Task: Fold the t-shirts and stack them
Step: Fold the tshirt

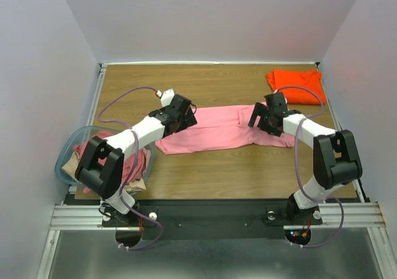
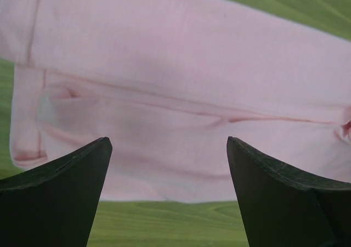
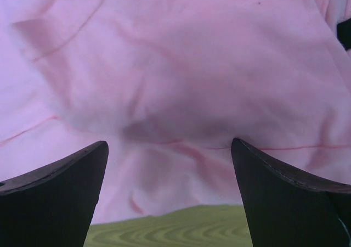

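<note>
A light pink t-shirt [image 1: 217, 130] lies folded into a long band across the middle of the table. My left gripper [image 1: 184, 119] hovers over its left end, open and empty; the pink fabric [image 2: 181, 82] fills the left wrist view. My right gripper [image 1: 260, 119] hovers over its right end, open and empty; the wrinkled pink fabric [image 3: 181, 77] fills the right wrist view. A bright orange t-shirt [image 1: 296, 84] lies folded at the far right. Dusty rose and tan shirts [image 1: 133, 161] sit in the tub.
A clear bluish plastic tub [image 1: 68, 158] stands at the near left, partly under my left arm. The wooden table [image 1: 236, 173] is bounded by white walls at the back and sides and a black strip at the near edge.
</note>
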`<state>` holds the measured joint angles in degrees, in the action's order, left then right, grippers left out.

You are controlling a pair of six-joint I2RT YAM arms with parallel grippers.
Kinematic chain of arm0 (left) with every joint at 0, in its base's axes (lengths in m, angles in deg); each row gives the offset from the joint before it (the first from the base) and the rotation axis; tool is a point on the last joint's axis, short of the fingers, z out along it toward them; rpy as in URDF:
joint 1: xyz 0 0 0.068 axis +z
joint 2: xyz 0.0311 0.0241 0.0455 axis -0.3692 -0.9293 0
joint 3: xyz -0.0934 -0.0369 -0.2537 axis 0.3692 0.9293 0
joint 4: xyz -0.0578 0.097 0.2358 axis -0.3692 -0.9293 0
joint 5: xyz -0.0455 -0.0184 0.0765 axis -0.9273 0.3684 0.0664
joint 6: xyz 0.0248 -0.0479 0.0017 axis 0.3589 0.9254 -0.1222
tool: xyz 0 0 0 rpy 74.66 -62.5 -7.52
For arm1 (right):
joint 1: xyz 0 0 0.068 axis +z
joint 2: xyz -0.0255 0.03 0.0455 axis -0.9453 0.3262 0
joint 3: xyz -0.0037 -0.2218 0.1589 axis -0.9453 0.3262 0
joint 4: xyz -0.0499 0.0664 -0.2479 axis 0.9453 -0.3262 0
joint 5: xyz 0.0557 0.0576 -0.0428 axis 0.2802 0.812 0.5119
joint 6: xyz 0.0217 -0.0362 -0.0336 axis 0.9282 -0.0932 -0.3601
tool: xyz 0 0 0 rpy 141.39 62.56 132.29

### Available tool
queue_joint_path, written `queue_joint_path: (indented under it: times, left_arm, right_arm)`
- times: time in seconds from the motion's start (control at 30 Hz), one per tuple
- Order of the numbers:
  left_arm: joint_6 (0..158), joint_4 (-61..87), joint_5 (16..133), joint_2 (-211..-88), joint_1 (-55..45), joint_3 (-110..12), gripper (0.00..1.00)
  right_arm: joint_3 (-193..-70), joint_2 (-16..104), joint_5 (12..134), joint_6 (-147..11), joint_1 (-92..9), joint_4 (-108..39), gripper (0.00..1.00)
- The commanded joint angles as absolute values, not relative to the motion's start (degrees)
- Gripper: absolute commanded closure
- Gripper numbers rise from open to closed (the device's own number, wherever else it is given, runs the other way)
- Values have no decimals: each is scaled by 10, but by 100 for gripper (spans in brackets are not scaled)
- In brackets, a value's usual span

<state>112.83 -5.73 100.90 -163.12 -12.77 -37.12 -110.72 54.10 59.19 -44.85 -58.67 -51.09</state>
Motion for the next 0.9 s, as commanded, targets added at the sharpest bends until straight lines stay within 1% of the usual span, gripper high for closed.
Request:
queue_joint_path:
  times: [0.0,0.1,0.17,0.23,0.33,0.37,0.4,0.43,0.47,0.5,0.57,0.6,0.63,0.67,0.7,0.77,0.87]
  left_arm:
    - [1093,-52,1013,-1701,-108,-405,2]
    - [1100,-55,993,-1753,-106,-411,2]
    - [1102,-47,970,-1762,-106,-397,2]
    - [1113,-45,961,-1755,-110,-377,2]
    - [1142,-24,931,-1717,-123,-307,2]
    - [1146,-12,919,-1696,-137,-268,2]
    - [1152,-8,911,-1687,-150,-251,2]
    - [1166,-5,902,-1675,-164,-234,2]
    - [1194,3,896,-1666,-200,-205,2]
    - [1210,13,883,-1652,-219,-190,2]
    - [1241,55,841,-1644,-259,-169,2]
    - [1276,72,832,-1641,-296,-151,2]
    - [1293,85,803,-1641,-317,-147,1]
    - [1314,98,801,-1642,-334,-146,2]
    - [1340,102,801,-1642,-367,-149,2]
    - [1363,106,813,-1642,-392,-166,2]
    - [1375,103,825,-1644,-421,-193,2]
  right_arm:
    - [-1133,592,580,-461,-592,-494,0]
    - [-1176,651,601,-482,-593,-492,0]
    - [-1217,697,622,-497,-592,-491,0]
    - [-1248,729,649,-529,-592,-489,0]
    - [-1338,811,683,-589,-592,-472,0]
    - [-1366,834,688,-622,-592,-473,0]
    - [-1428,881,705,-636,-592,-474,0]
    - [-1456,899,721,-648,-592,-474,0]
    - [-1481,921,743,-659,-592,-473,0]
    - [-1537,957,789,-665,-591,-475,0]
    - [-1583,991,849,-661,-591,-478,0]
    - [-1603,1006,895,-654,-588,-478,0]
    - [-1649,1041,904,-644,-587,-478,0]
    - [-1672,1058,909,-629,-584,-478,0]
    - [-1695,1077,911,-619,-583,-479,0]
    - [-1760,1125,915,-600,-583,-478,0]
    - [-1823,1167,925,-554,-582,-478,0]
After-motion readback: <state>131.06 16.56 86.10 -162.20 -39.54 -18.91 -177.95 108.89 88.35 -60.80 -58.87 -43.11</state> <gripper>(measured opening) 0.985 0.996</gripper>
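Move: The pink t-shirt lies as a crosswise strip, its middle about 15 cm right, 3 back and 7 below the left hand, and 14 cm left, 3 back and 2 below the right. The laundry basket is some 35 cm left of the left hand, 18 back and 6 below. The folded red shirt sits about 15 cm ahead, 20 right and 2 below the right hand. Both open hands press down on the t-shirt, dragging: left some 25 cm back-right, right some 30 cm forward-left. ##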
